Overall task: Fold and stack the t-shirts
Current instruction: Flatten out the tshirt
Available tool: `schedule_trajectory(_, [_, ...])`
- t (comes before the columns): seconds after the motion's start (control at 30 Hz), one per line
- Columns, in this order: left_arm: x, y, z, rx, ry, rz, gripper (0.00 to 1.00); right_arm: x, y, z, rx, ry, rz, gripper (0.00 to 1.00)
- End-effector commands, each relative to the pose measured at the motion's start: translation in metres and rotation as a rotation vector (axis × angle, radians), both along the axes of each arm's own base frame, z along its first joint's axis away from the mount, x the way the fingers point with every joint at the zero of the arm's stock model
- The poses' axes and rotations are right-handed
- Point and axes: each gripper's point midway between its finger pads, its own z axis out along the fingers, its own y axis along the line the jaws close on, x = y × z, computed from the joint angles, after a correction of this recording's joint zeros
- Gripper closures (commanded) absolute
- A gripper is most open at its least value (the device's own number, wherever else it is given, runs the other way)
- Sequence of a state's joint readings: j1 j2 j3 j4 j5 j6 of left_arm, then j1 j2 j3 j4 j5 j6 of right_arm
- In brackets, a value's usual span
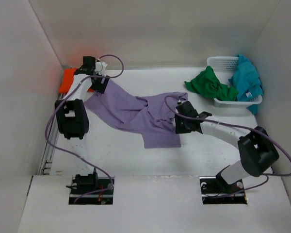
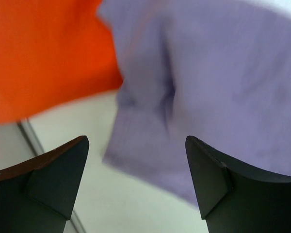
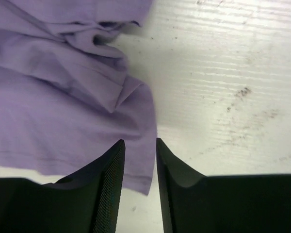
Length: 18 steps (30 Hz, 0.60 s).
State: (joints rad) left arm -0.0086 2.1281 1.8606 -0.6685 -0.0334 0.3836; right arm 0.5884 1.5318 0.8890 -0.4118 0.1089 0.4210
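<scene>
The lavender t-shirt (image 1: 136, 114) lies crumpled and half spread across the middle of the table. My left gripper (image 1: 101, 86) hovers over its far left corner, jaws wide open (image 2: 136, 145), the lavender cloth (image 2: 223, 73) beneath and nothing between the fingers. The orange t-shirt (image 1: 66, 80) lies beside it by the left wall, bright in the left wrist view (image 2: 43, 53). My right gripper (image 1: 180, 125) sits at the shirt's right edge. Its jaws (image 3: 139, 141) stand a narrow gap apart over the lavender hem (image 3: 53, 107). The green t-shirt (image 1: 208, 85) drapes over the basket's left side. The teal t-shirt (image 1: 246, 77) drapes over the basket's right side.
A white mesh basket (image 1: 218, 60) stands at the back right corner against the wall. White walls close in the table on the left, back and right. A metal rail (image 2: 31, 138) runs along the table's left edge. Both arms' cables loop above the cloth.
</scene>
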Motion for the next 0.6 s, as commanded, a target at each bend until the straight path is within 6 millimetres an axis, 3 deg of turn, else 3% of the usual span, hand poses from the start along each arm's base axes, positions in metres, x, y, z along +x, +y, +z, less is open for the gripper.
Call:
schedule_trajectory(0.0, [-0.031,0.042,0.086,-0.007,-0.19,0.101,0.19,0.01,-0.007,0.041,0.079,-0.093,-0.153,0.63])
schedule_trajectory(0.07, [-0.053,0.055,0.076,-0.018,-0.161,0.136,0.2,0.007,-0.013,0.045,0.13,-0.096,-0.239,0.59])
schedule_trajectory(0.17, [-0.066,0.067,0.048,-0.049,-0.109,0.175,0.2,-0.003,-0.012,0.036,0.167,-0.058,-0.298,0.51])
schedule_trajectory(0.3, [-0.057,0.081,0.008,-0.104,-0.052,0.241,0.22,-0.016,-0.004,0.014,0.135,0.008,-0.285,0.43])
schedule_trajectory(0.43, [-0.043,0.092,-0.011,-0.16,-0.04,0.302,0.22,-0.028,0.004,0.0,0.128,0.036,-0.292,0.39])
schedule_trajectory(0.57, [-0.034,0.089,-0.026,-0.234,-0.024,0.304,0.22,-0.041,0.014,-0.014,0.142,0.069,-0.295,0.39])
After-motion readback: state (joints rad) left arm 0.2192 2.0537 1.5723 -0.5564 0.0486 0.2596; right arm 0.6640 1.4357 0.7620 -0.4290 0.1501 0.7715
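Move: The purple t-shirt's left corner lies about 10 cm to the left of the open left hand, some 6 cm back and 9 cm below it. The folded orange t-shirt's middle is roughly 14 cm left and 6 cm ahead of that hand. The right hand goes for the purple t-shirt's near right corner, about 7 cm straight back and 3 cm down. The green t-shirt lies some 23 cm ahead and 17 cm right of the right hand. No new contact can be made out: both hands head for corners of the purple t-shirt. The left, open, arcs up and over, about 9 cm left and 6 cm back, then sinks 11 cm towards the left corner, turning some 15 degrees counter-clockwise. The right hops up 5 cm and comes down again, drawing back about 4 cm towards the near right corner, opening and turning slightly clockwise. ##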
